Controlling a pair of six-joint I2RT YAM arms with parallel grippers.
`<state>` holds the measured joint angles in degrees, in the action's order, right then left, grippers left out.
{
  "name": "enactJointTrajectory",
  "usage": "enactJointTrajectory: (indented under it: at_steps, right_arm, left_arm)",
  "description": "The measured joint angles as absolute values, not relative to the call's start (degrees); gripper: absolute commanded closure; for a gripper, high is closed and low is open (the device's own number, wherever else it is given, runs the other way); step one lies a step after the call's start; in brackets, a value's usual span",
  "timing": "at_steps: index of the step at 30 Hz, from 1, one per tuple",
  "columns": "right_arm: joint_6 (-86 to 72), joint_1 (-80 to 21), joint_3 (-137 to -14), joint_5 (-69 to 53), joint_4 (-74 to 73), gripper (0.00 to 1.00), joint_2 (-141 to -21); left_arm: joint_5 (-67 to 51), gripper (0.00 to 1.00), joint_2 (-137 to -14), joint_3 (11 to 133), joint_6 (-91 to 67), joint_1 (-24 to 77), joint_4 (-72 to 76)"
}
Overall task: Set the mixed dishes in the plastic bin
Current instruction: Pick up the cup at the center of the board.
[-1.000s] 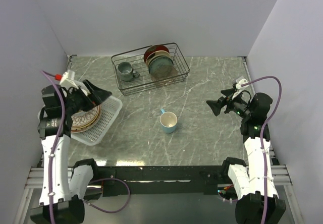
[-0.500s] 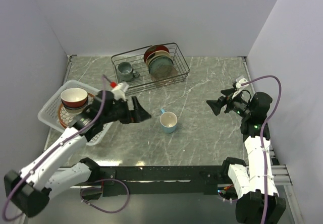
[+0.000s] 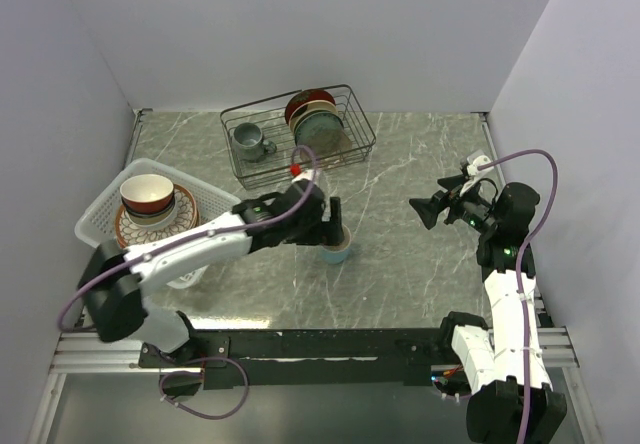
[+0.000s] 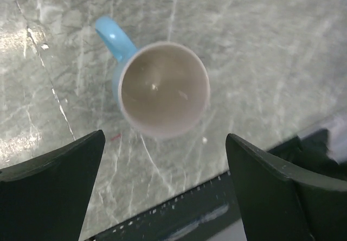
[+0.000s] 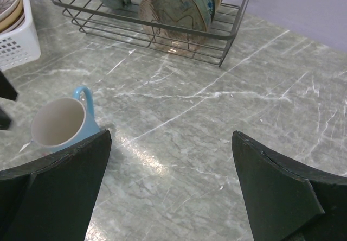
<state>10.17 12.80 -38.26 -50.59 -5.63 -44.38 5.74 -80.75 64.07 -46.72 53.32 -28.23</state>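
The light blue mug [image 3: 338, 251] stands upright on the marble table, handle toward the back; it also shows in the left wrist view as the mug [image 4: 162, 89] and in the right wrist view as the mug [image 5: 60, 122]. My left gripper [image 3: 334, 222] hovers right over it, open, and the mug sits just beyond the gap of the left gripper [image 4: 165, 138]. The plastic bin [image 3: 96, 214] at the left holds stacked plates with a cream bowl [image 3: 147, 195] on top. My right gripper [image 3: 420, 209] hangs open and empty at the right, well away from the mug.
A black wire rack [image 3: 355, 139] at the back holds a grey mug [image 3: 248, 142] and upright plates [image 3: 315, 124]. The left arm stretches across the table from the bin to the mug. The table's black front edge [image 4: 179, 216] lies just past the mug.
My left arm has swung from over the bin rightward to above the blue mug, staying open. The right arm has not moved.
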Motion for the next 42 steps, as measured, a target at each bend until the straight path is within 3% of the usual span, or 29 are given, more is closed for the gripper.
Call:
enactJointTrajectory:
  at_steps: [7, 9, 14, 17, 18, 20, 27, 42]
  right_arm:
    - [10.17, 12.80, -38.26, -50.52, -5.67, 0.00, -44.42]
    - [10.17, 12.80, -38.26, -50.63, -5.69, 0.00, -44.45]
    - [10.17, 12.80, -38.30, -50.68, -5.76, 0.00, -44.45]
    - [10.17, 12.80, -38.33, -50.65, -5.80, 0.00, -44.45]
    - [10.17, 12.80, -38.35, -50.65, -5.82, 0.00, -44.47]
    - [10.17, 12.80, -38.35, -50.65, -5.85, 0.00, -44.51]
    - [10.17, 12.80, -38.35, -50.65, -6.28, 0.00, -44.73]
    - [10.17, 12.80, -38.35, -50.65, -6.63, 0.00, -44.84]
  left_arm:
    - [17.19, 0.28, -94.11, 75.44, -49.21, 56.31, -36.64]
    - [19.29, 0.39, -95.74, 76.71, -49.45, 56.51, -38.61]
    - [21.37, 0.55, -97.38, 77.01, -49.39, 56.51, -41.34]
    - [21.26, 0.72, -98.28, 77.01, -49.17, 56.53, -41.39]
    - [21.21, 0.87, -98.67, 77.01, -49.06, 56.51, -41.39]
    - [20.80, 0.99, -99.55, 77.01, -48.77, 56.51, -41.19]
    - [22.83, 0.99, -98.63, 76.77, -48.16, 56.71, -41.45]
    - [28.58, 0.99, -81.36, 73.17, -45.67, 56.40, -43.22]
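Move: The blue cup stands just ahead and to the right of the left hand, its middle about 2 cm farther out, 4 cm to the right and 9 cm below. From that hand the wire rack is some 31 cm ahead and 6 cm left, the grey mug in it about 28 cm ahead and 18 cm left, and the plastic bin roughly 8 cm ahead and 40 cm left, all 7 to 9 cm lower. From the right hand the cup lies some 17 cm left, 2 cm ahead and 17 cm below. The cup's left rim, beside the handle, is what the left hand takes: it sinks about 6 cm and eases 3 cm forward, rolling some 20 degrees with its left side rising, and shuts from wide open, pinching the wall with one finger inside and one outside. It then lifts about 9 cm while carrying the cup 5 cm left, towards the bin. ##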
